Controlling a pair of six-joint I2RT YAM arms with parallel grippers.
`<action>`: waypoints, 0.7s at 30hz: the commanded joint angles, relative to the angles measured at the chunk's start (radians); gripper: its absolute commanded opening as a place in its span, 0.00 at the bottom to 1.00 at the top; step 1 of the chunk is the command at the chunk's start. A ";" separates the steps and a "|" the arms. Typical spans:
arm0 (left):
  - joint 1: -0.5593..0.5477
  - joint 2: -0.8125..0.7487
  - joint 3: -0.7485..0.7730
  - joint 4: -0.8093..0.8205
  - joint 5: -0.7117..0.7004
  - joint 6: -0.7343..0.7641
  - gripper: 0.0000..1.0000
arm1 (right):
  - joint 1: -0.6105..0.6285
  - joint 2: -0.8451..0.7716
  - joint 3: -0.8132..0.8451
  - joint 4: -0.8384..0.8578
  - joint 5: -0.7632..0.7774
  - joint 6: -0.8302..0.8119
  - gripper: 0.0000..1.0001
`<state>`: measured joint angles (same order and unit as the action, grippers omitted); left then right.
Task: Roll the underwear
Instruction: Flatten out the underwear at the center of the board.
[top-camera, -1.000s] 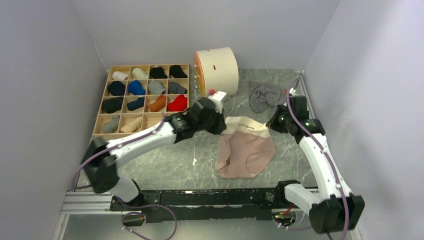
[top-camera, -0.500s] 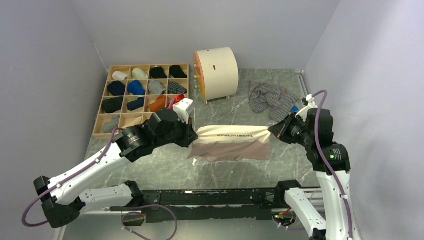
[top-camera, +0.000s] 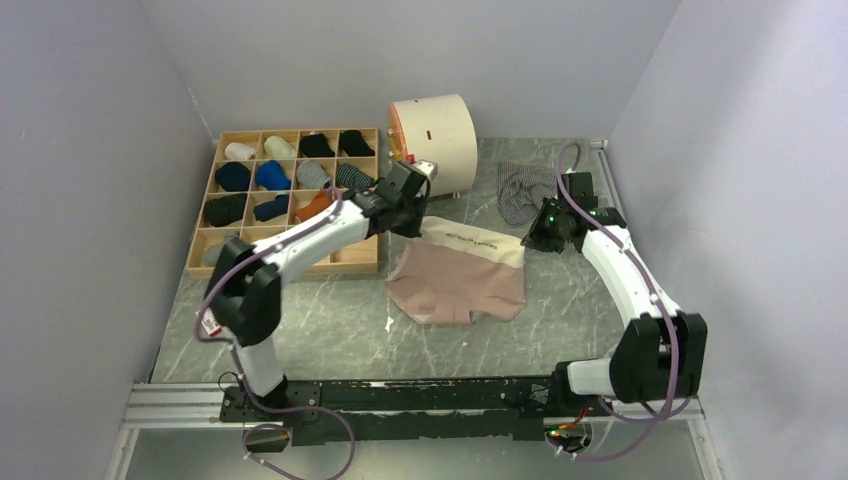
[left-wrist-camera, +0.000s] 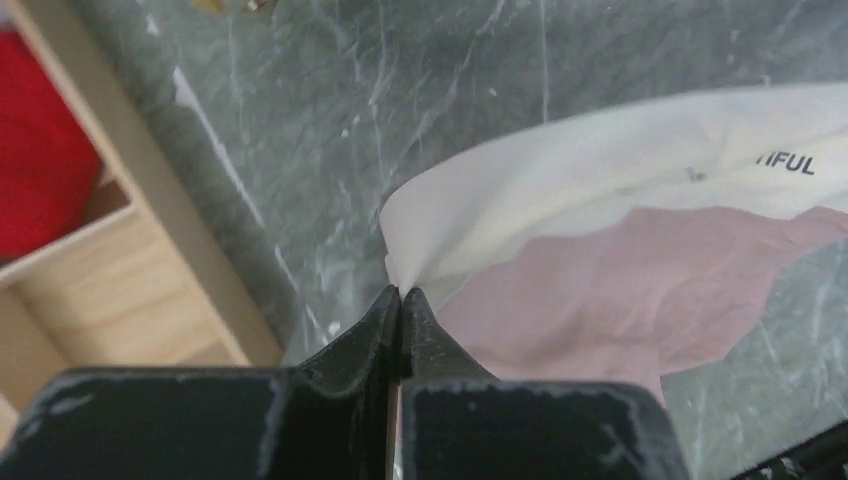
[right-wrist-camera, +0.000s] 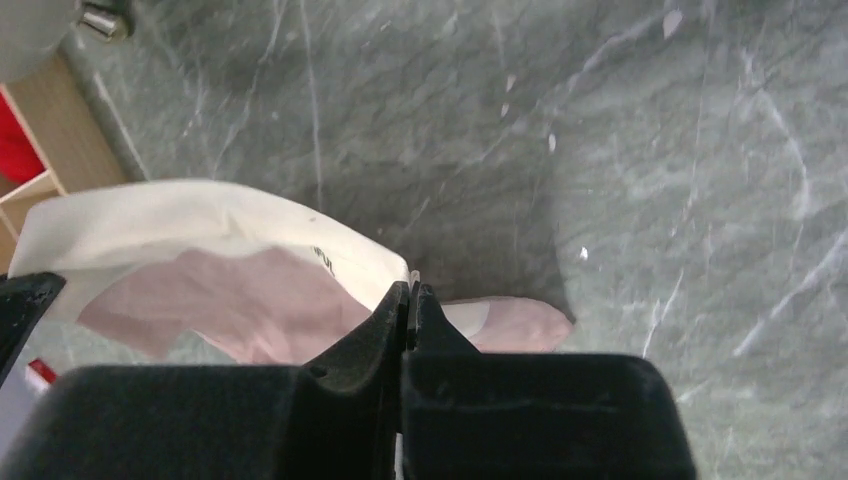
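The pale pink-beige underwear hangs above the marble table, its cream waistband stretched along the far edge. My left gripper is shut on the waistband's left corner. At the opposite corner my right gripper is shut on the band too. The pink body hangs toward me in both wrist views. A second, grey striped underwear lies crumpled at the back right, behind the right gripper.
A wooden divider box holding several rolled socks sits at the back left, close to my left arm. A cream cylinder stands behind the waistband. The black rail runs along the near edge, and grey walls close both sides.
Both grippers have carried the pink underwear from held taut near the front toward the back. It now hangs above the table with the waistband at the far side.
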<state>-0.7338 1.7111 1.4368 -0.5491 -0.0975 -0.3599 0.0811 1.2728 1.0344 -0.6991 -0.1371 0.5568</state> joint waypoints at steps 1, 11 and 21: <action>0.014 0.124 0.158 0.023 0.075 0.098 0.05 | -0.010 0.072 0.088 0.109 0.047 -0.039 0.00; 0.016 -0.255 -0.111 0.033 0.160 0.035 0.05 | -0.011 -0.210 0.081 -0.048 -0.167 -0.032 0.00; 0.013 -0.731 -0.317 -0.145 0.351 -0.060 0.05 | -0.011 -0.604 0.078 -0.291 -0.400 0.081 0.00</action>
<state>-0.7174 1.0706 1.1584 -0.5880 0.1371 -0.3702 0.0734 0.7551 1.0721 -0.8749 -0.4149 0.5705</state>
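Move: The underwear hangs by its cream waistband from both grippers, its middle about 7 cm back, 10 cm to the right and 6 cm below the left hand. From that hand the white drum stands some 17 cm ahead and 4 cm to the right; the sock box's middle is roughly 10 cm ahead, 29 cm to the left. For the right hand the underwear's middle lies about 5 cm back, 13 cm left and 6 cm lower; the striped cloth is around 14 cm ahead, 4 cm right. The underwear is shaken out by its waistband corners, which both shut grippers keep pinched: a short dip forward and down of 2-3 cm, then a quick sweep back towards the bases and up, ending about 12 cm higher and 10 cm farther back. Both hands drift left, the left one a bit more, spreading the waistband, while the wrists tilt some 20 degrees, the right fingertips swinging up and outward. ##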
